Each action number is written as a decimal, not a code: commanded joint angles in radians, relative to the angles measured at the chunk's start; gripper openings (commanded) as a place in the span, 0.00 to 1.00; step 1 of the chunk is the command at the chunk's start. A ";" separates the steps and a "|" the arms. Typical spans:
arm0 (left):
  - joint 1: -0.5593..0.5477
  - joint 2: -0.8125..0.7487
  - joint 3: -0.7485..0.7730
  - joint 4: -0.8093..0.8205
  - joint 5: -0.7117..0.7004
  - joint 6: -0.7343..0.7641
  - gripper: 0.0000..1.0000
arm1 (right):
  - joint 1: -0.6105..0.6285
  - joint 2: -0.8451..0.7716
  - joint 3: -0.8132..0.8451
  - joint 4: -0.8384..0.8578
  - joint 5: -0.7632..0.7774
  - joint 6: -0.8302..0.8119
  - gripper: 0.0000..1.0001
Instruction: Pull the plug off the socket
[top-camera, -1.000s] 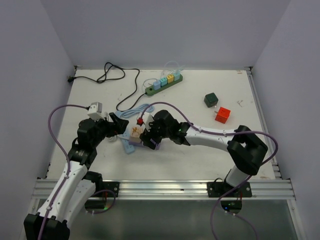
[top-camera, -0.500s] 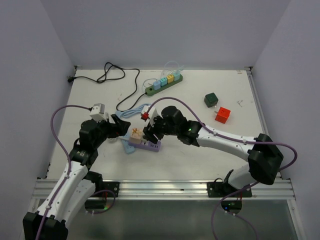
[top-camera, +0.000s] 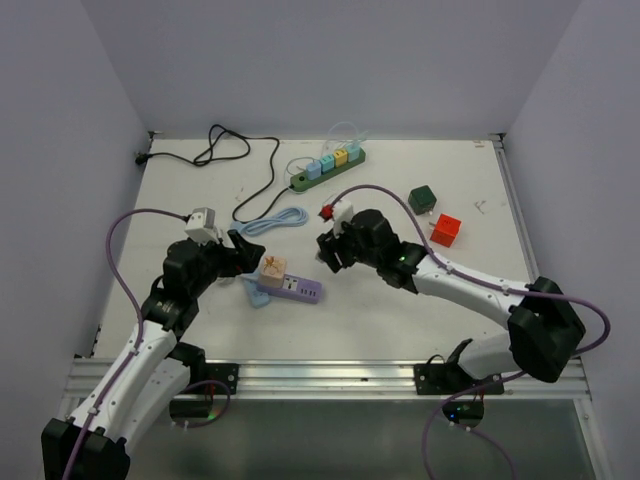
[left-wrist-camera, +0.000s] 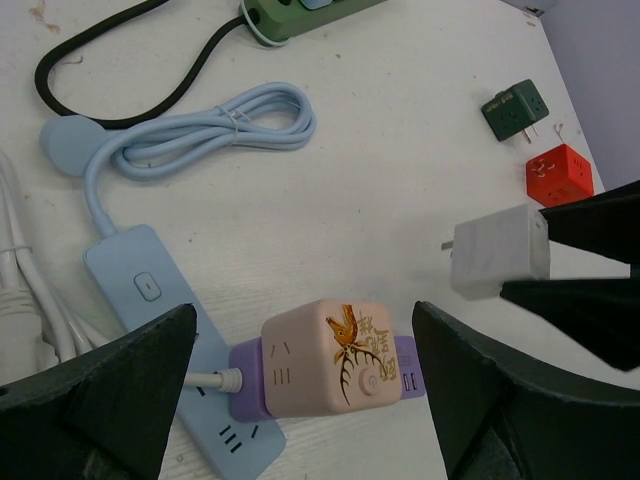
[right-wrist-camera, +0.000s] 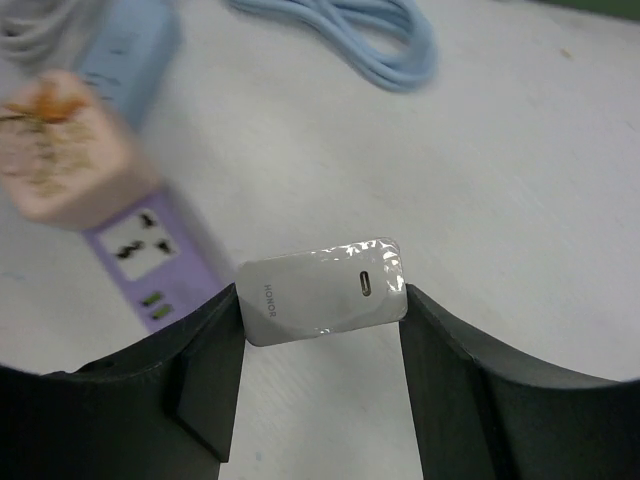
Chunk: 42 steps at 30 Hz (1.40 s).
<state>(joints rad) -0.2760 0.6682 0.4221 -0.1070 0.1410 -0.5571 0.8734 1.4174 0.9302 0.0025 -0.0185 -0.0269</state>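
My right gripper (right-wrist-camera: 322, 300) is shut on a white plug (right-wrist-camera: 322, 290), a small charger block held clear of the table, right of the purple strip (top-camera: 298, 290). The left wrist view shows the same plug (left-wrist-camera: 498, 250) with its prongs free in the air. My left gripper (left-wrist-camera: 305, 345) stands open, its fingers above and to the left of a pink cube adapter (left-wrist-camera: 328, 355) on the purple strip, not touching it. The long dark green socket strip (top-camera: 330, 168) lies at the back with several coloured cube plugs in it.
A light blue strip (left-wrist-camera: 150, 290) lies against the purple one, its coiled cable (top-camera: 275, 220) behind. The green strip's black cord (top-camera: 215, 145) loops at the back left. A dark green cube (top-camera: 422, 199) and a red cube (top-camera: 445, 230) sit at the right.
My right gripper closed on the white plug at the purple strip, then drew back to the right with it, so the plug is off the strip. My left arm barely moved.
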 joint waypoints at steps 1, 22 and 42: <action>-0.006 -0.013 0.023 0.027 -0.024 0.014 0.92 | -0.155 -0.121 -0.120 0.059 0.146 0.149 0.31; -0.008 -0.002 0.035 0.018 -0.037 0.017 0.92 | -0.628 0.127 0.113 -0.361 0.186 0.375 0.37; -0.009 0.022 0.038 0.010 -0.034 0.034 0.93 | -0.700 0.299 0.326 -0.463 0.104 0.332 0.86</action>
<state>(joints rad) -0.2775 0.6891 0.4225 -0.1143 0.1131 -0.5529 0.1772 1.7626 1.2076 -0.4507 0.1268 0.3145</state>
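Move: My right hand holds the white plug, pulled clear already. The bare table spot it goes to lies about 14 cm ahead, 27 cm to its right and 12 cm below. The green plug stands some 7 cm beyond that spot and 2 cm farther right; the red plug is about 8 cm right of the spot and level with it. The purple socket is some 9 cm left of my right hand, 4 cm back. From my idle left hand the spot is roughly 15 cm ahead and 47 cm right. I swing my right hand quickly away from the purple socket, some 26 cm to the right and about 13 cm forward, sinking about 10 cm in all, to the gap behind the green plug and left of the red one. Meanwhile the wrist turns nearly 60 degrees clockwise and the fingers tip about 30 degrees further down; at the end they open and let go of the white plug. ##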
